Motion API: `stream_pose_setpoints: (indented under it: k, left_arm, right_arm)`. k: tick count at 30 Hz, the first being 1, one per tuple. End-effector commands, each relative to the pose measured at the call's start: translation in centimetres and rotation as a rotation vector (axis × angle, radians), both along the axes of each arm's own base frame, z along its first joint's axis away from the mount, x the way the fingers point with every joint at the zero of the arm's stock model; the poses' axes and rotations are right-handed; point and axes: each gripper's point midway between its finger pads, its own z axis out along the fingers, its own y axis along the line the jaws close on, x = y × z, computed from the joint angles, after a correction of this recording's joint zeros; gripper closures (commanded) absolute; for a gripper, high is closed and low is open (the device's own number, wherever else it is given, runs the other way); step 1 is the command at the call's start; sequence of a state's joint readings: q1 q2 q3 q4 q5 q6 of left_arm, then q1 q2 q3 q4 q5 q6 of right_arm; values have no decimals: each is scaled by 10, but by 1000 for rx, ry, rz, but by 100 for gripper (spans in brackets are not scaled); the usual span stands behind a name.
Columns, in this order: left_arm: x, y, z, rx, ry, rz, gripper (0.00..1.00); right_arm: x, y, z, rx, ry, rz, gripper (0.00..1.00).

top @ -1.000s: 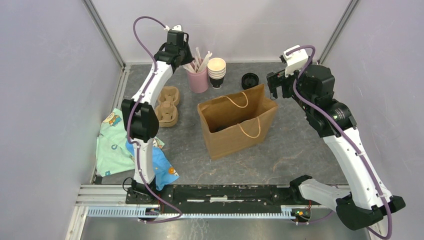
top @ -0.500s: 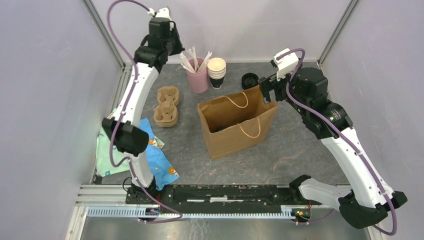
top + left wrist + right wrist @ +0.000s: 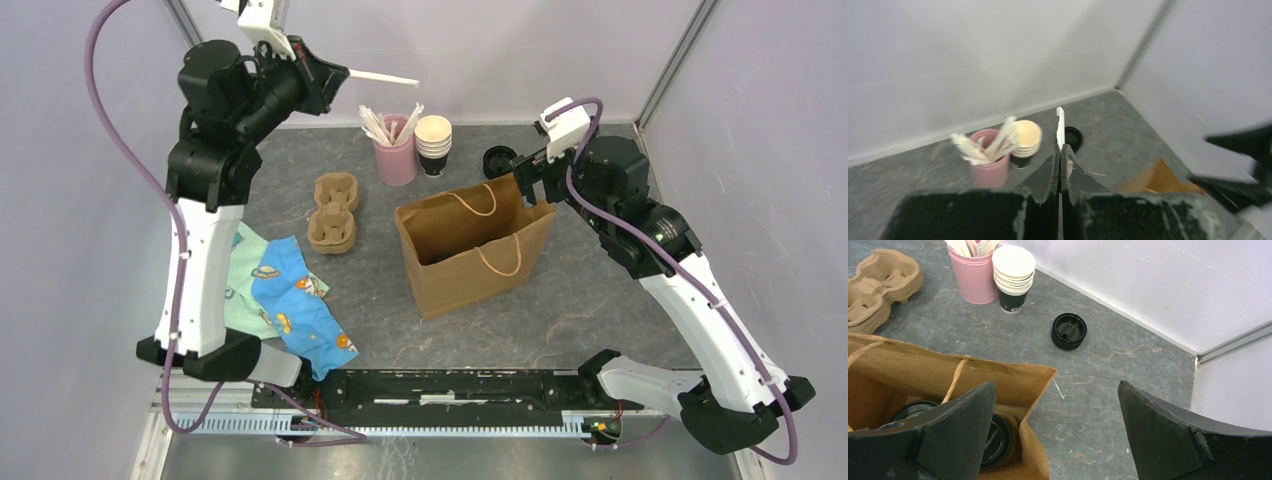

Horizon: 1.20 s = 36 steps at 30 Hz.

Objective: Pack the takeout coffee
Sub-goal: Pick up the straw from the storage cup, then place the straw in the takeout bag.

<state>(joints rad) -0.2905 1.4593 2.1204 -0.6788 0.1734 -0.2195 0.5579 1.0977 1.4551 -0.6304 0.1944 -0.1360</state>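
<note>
Inside the open brown bag (image 3: 475,250) stand black-lidded cups, the takeout coffee (image 3: 997,439), one under my right gripper's left finger and another lid (image 3: 913,410) further left. My right gripper (image 3: 1056,385) hangs open over the bag's back right corner (image 3: 528,182), holding nothing. My left gripper (image 3: 325,72) is raised high at the back left, shut on a thin white stick (image 3: 385,77) that points right. In the left wrist view the stick (image 3: 1060,120) juts out past the closed fingertips (image 3: 1066,156).
A pink cup (image 3: 396,160) of white sticks, a stack of lidless cups (image 3: 433,143) and a stack of black lids (image 3: 499,160) stand behind the bag. Cardboard cup carriers (image 3: 333,210) lie left of it. Patterned cloths (image 3: 290,300) lie at the front left.
My left arm has lifted up and back to the left, drawing a white stick out of the pink cup. My right gripper has edged left toward the bag's corner, still open.
</note>
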Motion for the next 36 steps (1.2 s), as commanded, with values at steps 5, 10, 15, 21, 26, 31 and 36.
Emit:
stream_pose_setpoints:
  k: [5,10,15,21,26,31,36]
  left_arm:
    - [-117,-30,17,58,-75,-412,98]
    - [-156,-36,4,17,-1,-521,98]
    - [-170,-25,-24,46,60,-479,98]
    - [-181,-31,-55,50,159,-526,98]
    - [-169,-45,-93,52,286,-574,98]
    - [-138,-49,-107,110,314,-484,98]
    - [-109,-77,-127,194,323,-439,98]
  right_arm:
    - [-7,-35,53,93,-180,-164,2]
    - [-9,-32,58,136,-209,-146,2]
    - [-7,-28,57,146,-192,-137,2]
    - [-5,-25,51,142,-174,-132,2]
    - [-6,-22,52,157,-169,-120,2]
    - [-9,-22,46,162,-154,-116,2]
    - [-11,-23,44,162,-154,-115,2]
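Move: The left hand, holding the straw high over the left side, has the paper bag's mouth some 20 cm to its right, 6 cm back and roughly 26 cm below. The pink straw cup stands about 21 cm ahead and 4 cm to the right; the stacked paper cups are 9 cm right of that cup. The drink carrier lies 6 cm ahead and 9 cm left, near table height. From the right hand the bag mouth is some 11 cm left, level fore-and-aft, about 12 cm below. Keeping the straw pinched in its shut fingers, the left hand first draws back nearly level by about 18 cm while the wrist swings some 30 degrees clockwise to aim the straw across at the paper bag, then sinks about 13 cm, coming forward again some 5 cm and edging right as the fingers tip downward, so that the straw's free end comes over the bag's mouth. The right hand, empty and wide open beside the bag's right end, lifts about 4 cm, edges right and tilts its fingers up slightly, then waits. ##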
